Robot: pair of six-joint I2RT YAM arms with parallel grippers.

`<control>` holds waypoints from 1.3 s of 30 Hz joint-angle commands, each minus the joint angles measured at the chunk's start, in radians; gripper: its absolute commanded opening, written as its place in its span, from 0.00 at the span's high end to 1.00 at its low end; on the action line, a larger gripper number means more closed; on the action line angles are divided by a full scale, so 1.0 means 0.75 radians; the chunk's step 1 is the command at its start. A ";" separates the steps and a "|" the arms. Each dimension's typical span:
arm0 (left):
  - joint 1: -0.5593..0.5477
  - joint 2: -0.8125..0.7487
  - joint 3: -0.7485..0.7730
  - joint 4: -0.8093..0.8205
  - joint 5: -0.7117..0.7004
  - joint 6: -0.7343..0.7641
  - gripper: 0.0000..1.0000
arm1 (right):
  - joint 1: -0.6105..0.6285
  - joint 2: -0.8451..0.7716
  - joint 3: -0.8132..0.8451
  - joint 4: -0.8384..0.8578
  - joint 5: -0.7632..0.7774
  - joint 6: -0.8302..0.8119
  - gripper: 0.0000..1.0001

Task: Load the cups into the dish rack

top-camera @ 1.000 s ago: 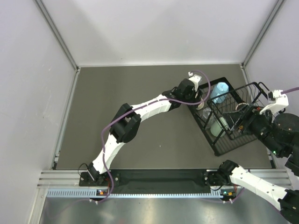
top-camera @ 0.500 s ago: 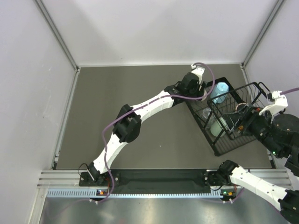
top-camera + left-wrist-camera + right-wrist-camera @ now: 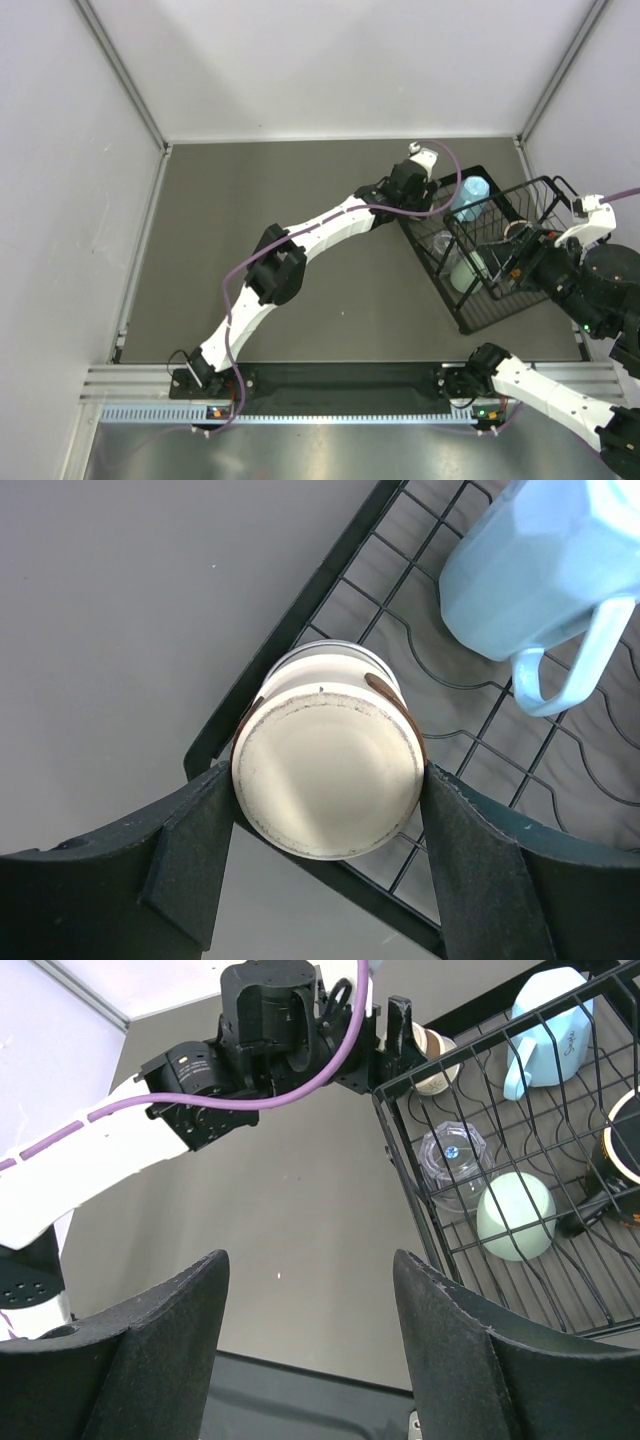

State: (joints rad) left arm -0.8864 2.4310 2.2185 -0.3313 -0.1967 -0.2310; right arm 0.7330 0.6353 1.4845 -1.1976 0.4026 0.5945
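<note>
My left gripper (image 3: 325, 780) is shut on a cream cup (image 3: 327, 775), held upside down with its base facing the camera, over the back left corner of the black wire dish rack (image 3: 290, 640). A light blue handled mug (image 3: 540, 570) lies inside the rack just beyond it. In the right wrist view the rack (image 3: 412, 1192) also holds a clear ribbed cup (image 3: 452, 1160), a mint green tumbler (image 3: 515, 1215) and a dark mug (image 3: 625, 1150). My right gripper (image 3: 310, 1280) stands open and empty high above the rack's raised basket.
The rack (image 3: 464, 326) sits at the table's far right, close to the right wall. Its raised wire basket (image 3: 520, 215) stands between the two arms. The left arm (image 3: 300, 240) stretches diagonally across the dark table.
The left wrist has shifted a little farther back and right, carrying the cream cup over the rack's corner. The right arm has not moved.
</note>
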 commanded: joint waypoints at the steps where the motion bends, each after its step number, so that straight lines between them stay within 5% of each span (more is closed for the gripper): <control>1: -0.004 0.003 0.073 -0.020 -0.040 0.024 0.90 | 0.015 0.008 0.001 0.002 0.030 -0.013 0.33; 8: -0.006 -0.036 0.055 -0.070 -0.063 -0.019 0.95 | 0.013 0.002 -0.018 0.016 0.032 -0.018 0.33; 16: -0.006 0.009 0.067 -0.068 -0.067 -0.019 0.52 | 0.015 0.002 -0.024 0.022 0.034 -0.028 0.33; 25: -0.004 0.017 0.069 -0.023 -0.098 0.013 0.14 | 0.015 -0.007 -0.022 0.008 0.034 -0.024 0.33; 26: -0.004 0.015 0.071 -0.010 -0.098 0.020 0.02 | 0.015 -0.004 -0.020 0.008 0.036 -0.026 0.33; 39: -0.004 -0.065 0.065 0.018 -0.075 0.016 0.02 | 0.015 0.008 -0.012 0.014 0.038 -0.040 0.32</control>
State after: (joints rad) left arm -0.8890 2.4313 2.2375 -0.3592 -0.2520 -0.2207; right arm 0.7330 0.6350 1.4658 -1.1973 0.4065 0.5819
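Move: The left hand still holds the brown-and-white cup bottom-up, its middle about 1 cm ahead and 2 cm below, just inside the rack's far-left corner. The blue cup lies some 9 cm to this hand's right and 1 cm back; the clear glass is about 11 cm back and 2 cm right. Both sit roughly 4 cm lower. From the idle right hand, the held cup is about 29 cm ahead, 6 cm left and 27 cm below. The left hand eases about 1 cm left, then opens its fingers wide, letting go of the cup. ##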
